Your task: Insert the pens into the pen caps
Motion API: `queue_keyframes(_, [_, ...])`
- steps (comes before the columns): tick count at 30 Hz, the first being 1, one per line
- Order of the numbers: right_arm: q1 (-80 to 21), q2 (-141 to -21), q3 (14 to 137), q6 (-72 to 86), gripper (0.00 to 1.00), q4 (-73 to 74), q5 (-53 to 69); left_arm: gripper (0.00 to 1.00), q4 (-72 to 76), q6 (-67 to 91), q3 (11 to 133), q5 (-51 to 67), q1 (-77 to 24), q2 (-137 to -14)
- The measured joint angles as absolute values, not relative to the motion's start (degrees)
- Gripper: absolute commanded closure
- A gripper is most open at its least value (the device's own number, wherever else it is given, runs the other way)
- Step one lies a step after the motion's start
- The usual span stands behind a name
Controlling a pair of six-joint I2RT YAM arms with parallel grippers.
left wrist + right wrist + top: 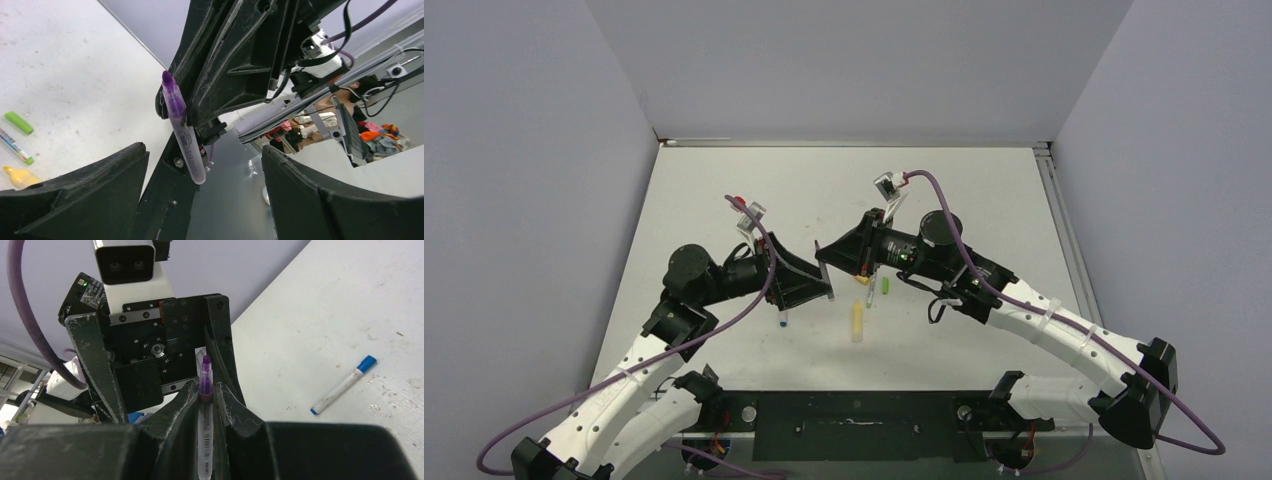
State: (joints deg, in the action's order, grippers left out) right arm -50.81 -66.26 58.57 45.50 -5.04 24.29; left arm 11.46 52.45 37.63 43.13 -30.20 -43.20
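Observation:
My right gripper [206,389] is shut on the thin purple pen [205,425]. The pen's clear end sticks out past the fingertips toward my left gripper [204,150]. That gripper faces it with its jaws wide open and that end between them. In the left wrist view the purple pen's lower end hangs between the jaws, apart from them. In the top view the two grippers [822,280] [821,252] meet nose to nose above mid table. On the table lie a green cap [19,122], a thin grey-green pen [15,146] and the yellow marker [857,322]. A white pen with blue ends [342,386] lies there too.
The white pen [783,320] lies just under my left arm's wrist. The green cap [886,284] and a small yellow piece [862,280] sit below my right wrist. Grey walls close the table [724,190] on three sides.

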Motion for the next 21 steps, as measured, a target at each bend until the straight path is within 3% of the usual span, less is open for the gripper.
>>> queue_keyframes(16, [-54.1, -66.3, 58.3, 47.2, 0.95, -12.1, 25.5, 0.62, 20.9, 58.2, 37.6, 47.9, -30.2, -43.3])
queue_keyframes(21, [-54.9, -66.2, 58.3, 47.2, 0.95, -13.4, 25.5, 0.83, 22.6, 59.4, 37.5, 48.4, -30.2, -43.3])
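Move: The purple pen, pinched in the right hand, stands just off the left hand's wide-open fingertips, about 2 cm ahead of the left hand, 1 cm right and 2 cm above. Those fingertips lie some 2 cm back, 1 cm left and 2 cm below the right hand. On the table roughly 27 cm below the left hand are the blue-ended marker, about 13 cm ahead and 11 cm left, and the yellow pen, 9 cm ahead and 7 cm right. The right hand keeps its pinch on the purple pen and carries it up and back, slightly left in among the left fingers, some 4 cm in all. The left hand rises about 3 cm and draws back 2 cm alongside, its fingers closing from wide open to about a third around the barrel; whether they touch it yet can't be seen. ##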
